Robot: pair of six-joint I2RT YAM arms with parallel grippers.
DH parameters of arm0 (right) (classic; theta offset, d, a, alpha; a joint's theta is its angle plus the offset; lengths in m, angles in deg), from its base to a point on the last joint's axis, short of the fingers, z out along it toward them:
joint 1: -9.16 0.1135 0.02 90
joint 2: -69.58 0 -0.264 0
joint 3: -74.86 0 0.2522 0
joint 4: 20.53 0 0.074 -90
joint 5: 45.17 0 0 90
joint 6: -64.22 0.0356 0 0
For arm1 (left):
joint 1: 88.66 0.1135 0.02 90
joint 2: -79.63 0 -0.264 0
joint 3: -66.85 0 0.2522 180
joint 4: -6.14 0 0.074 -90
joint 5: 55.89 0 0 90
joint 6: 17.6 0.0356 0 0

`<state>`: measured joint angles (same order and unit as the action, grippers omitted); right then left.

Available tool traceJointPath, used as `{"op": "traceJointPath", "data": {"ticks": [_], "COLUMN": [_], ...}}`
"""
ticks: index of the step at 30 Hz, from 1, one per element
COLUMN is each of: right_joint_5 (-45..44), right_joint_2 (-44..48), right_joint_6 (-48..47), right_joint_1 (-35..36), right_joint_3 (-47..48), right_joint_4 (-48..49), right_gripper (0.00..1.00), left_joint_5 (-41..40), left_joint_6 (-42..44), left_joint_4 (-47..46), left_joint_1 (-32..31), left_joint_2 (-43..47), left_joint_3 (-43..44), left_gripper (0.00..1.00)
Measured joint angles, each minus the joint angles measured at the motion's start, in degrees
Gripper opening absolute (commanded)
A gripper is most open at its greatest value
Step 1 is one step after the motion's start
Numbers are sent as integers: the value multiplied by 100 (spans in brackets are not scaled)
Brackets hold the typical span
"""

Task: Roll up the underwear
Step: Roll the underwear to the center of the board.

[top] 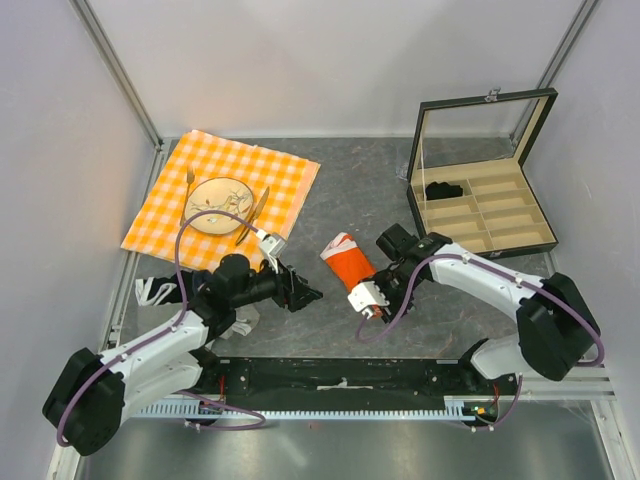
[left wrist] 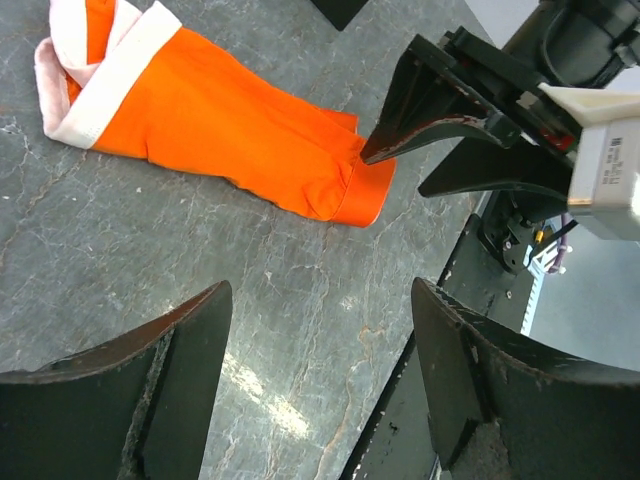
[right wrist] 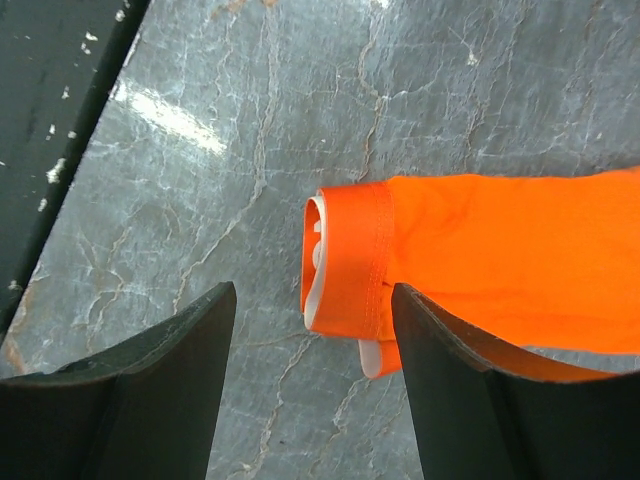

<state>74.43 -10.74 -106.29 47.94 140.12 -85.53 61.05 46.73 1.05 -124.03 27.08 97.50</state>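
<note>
The underwear [top: 348, 262] is an orange-red strip with white trim, lying folded lengthwise on the grey table between my two grippers. Its white-banded end points away [left wrist: 100, 80]. Its near end is turned over in a small fold [right wrist: 350, 260]. My right gripper [top: 370, 302] is open and low over that near end, one finger on each side of the fold [right wrist: 312, 292]. One of its fingertips [left wrist: 372, 152] touches the fabric. My left gripper [top: 310, 294] is open and empty over bare table [left wrist: 320, 295], a little left of the underwear.
An orange checkered cloth [top: 285, 170] with a plate [top: 218, 204], fork and knife lies at the back left. An open compartment box [top: 520, 228] holding a small black bundle [top: 443, 189] stands at the back right. Grey-white cloths [top: 158, 290] lie by the left arm. A black rail [top: 340, 375] runs along the near edge.
</note>
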Motion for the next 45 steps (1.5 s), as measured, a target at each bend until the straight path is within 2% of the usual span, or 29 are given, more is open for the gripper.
{"op": "traceJointPath", "data": {"ticks": [6,9,12,13,16,19,27,32,37,45], "right_joint_5": [-188,-358,-431,-439,-439,-341,612,1196,1515,1622], "right_joint_2": [-297,-549,-761,-769,-879,-1130,-2398,-3333,-3998,-4212], "right_joint_6": [-101,-96,-81,-33,146,334,717,1014,1366,1631], "right_joint_1": [0,0,-2,0,-4,-48,-387,-468,-487,-527], "right_joint_3": [-170,-317,-367,-356,-238,42,1268,1989,2367,2404], "right_joint_4": [468,752,938,997,1021,820,-588,-1576,-2240,-2476], "right_gripper": [68,60,46,38,29,25,21,22,24,26], "left_joint_5": [66,63,28,7,-131,-269,-721,-1067,-1493,-1937], "left_joint_6": [-46,-44,7,39,264,509,1233,1661,2146,2833], "left_joint_4": [-118,-151,-168,-186,-289,-433,-820,-960,-940,-977], "left_joint_1": [-11,-131,-459,-579,-1010,-1357,-2238,-2769,-3158,-3473], "left_joint_2": [-28,-44,-44,-42,-4,63,542,306,-684,-2308], "left_joint_3": [-50,-50,-50,-55,-146,-363,-1062,-1034,-531,616], "left_gripper": [78,78,78,77,77,77,77,77,77,78]}}
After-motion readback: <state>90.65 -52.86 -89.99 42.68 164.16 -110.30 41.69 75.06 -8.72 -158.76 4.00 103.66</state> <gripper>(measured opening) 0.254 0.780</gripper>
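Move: The near hem of the underwear lies about 2 cm ahead of my right hand and some 5 cm below it. The white-edged far end is about 14 cm ahead and 9 cm to the left, and the open case's near-left corner is 10 cm ahead and 10 cm to the right. From my left hand that same near hem is roughly 14 cm to the right, 3 cm back and 11 cm lower. The checkered cloth's near corner is about 11 cm left and 2 cm ahead. With my right hand I sink about 5 cm, easing forward, and pinch the near hem. Keeping hold low down, I draw it back some 5 cm, tilting the wrist about 50 degrees so the fingertips swing back towards my base. Meanwhile I bring my left hand, still open, back and then right and down around towards the near hem, turning clockwise. ##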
